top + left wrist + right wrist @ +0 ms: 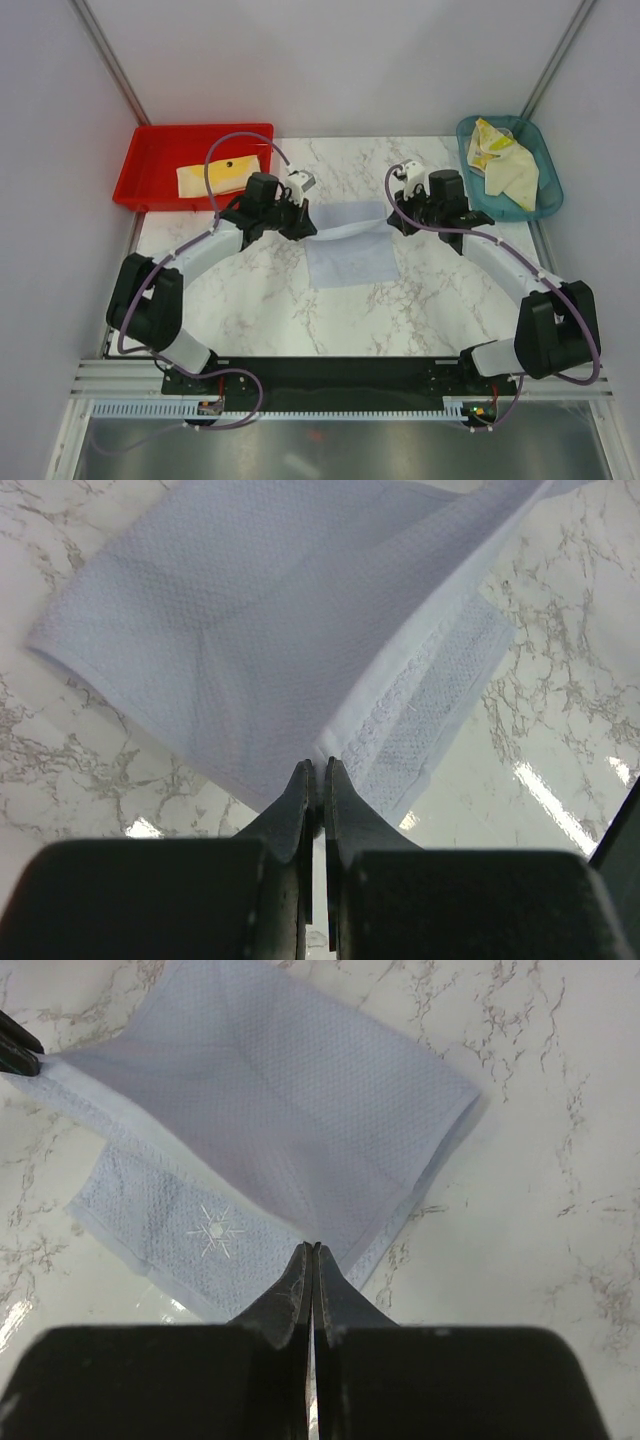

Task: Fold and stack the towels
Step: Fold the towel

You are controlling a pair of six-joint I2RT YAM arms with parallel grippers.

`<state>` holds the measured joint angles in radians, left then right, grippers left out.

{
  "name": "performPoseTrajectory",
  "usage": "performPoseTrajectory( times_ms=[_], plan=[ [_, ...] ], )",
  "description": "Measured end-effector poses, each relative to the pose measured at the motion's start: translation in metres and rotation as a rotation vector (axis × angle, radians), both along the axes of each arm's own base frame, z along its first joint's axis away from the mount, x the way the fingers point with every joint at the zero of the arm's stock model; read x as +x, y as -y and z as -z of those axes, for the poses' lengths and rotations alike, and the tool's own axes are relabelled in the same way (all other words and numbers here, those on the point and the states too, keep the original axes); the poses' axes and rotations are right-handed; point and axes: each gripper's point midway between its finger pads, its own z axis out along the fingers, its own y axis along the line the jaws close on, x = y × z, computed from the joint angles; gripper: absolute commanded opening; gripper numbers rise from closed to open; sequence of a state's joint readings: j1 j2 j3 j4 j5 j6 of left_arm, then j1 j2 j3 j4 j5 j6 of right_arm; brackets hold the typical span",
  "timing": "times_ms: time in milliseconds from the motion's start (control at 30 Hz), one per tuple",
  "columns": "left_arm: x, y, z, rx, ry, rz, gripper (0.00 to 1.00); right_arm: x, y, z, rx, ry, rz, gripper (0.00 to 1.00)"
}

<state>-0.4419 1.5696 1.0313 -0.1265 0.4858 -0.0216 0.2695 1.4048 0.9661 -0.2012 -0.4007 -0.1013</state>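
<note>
A pale lavender-blue towel lies in the middle of the marble table, its far edge lifted and stretched between both grippers. My left gripper is shut on the towel's left far corner; in the left wrist view the cloth fans out from the closed tips. At the right far corner my right gripper pinches the cloth at its tips; a white snowflake mark shows on the layer beneath. A folded cream-yellow towel lies in the red tray. Crumpled yellow towels fill the teal basket.
The red tray stands at the back left corner of the table and the teal basket at the back right. Grey walls close in the back and sides. Purple cables loop over both arms.
</note>
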Motion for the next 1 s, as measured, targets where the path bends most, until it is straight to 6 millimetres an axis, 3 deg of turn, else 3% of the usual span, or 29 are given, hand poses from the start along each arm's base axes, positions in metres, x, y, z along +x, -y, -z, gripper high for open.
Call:
performPoseTrajectory(
  times_ms=[367,733,900,1000],
  plan=[
    [-0.018,-0.005,-0.004,0.032,0.008,-0.03,0.02,-0.019,0.003,-0.006,-0.046,0.019,0.032,0.0],
    [-0.054,-0.003,0.032,0.091,-0.097,-0.051,0.02,-0.065,0.003,0.057,-0.056,-0.196,0.087,0.0],
    [-0.058,-0.004,0.04,0.108,-0.11,-0.072,0.02,-0.066,0.004,0.06,-0.067,-0.207,0.117,0.0],
    [-0.051,-0.004,0.037,0.116,-0.092,-0.095,0.02,-0.055,0.004,0.05,-0.086,-0.181,0.132,0.0]
  ],
)
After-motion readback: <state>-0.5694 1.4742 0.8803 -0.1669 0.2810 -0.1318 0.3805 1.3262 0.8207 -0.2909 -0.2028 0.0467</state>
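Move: Both closed grippers hold the lavender towel's raised edge taut between them. Its near edge lies on the table about 11 cm back from the left gripper, level sideways at its left corner, and 9 cm below; the far fold is some 12 cm ahead of that gripper. The folded yellow towel lies about 21 cm ahead and 27 cm left of it. From the right gripper, the near edge's right corner is some 12 cm back, 2 cm right and 10 cm below. Keep both grippers shut on the towel's raised edge and draw it back towards the near edge, about 6 cm, nearly level at first and then sinking some 4 cm on the left and 6 cm on the right. Tip the fingers slightly further down, about 10 degrees on the right, and finish by easing both hands roughly a centimetre forward again. ##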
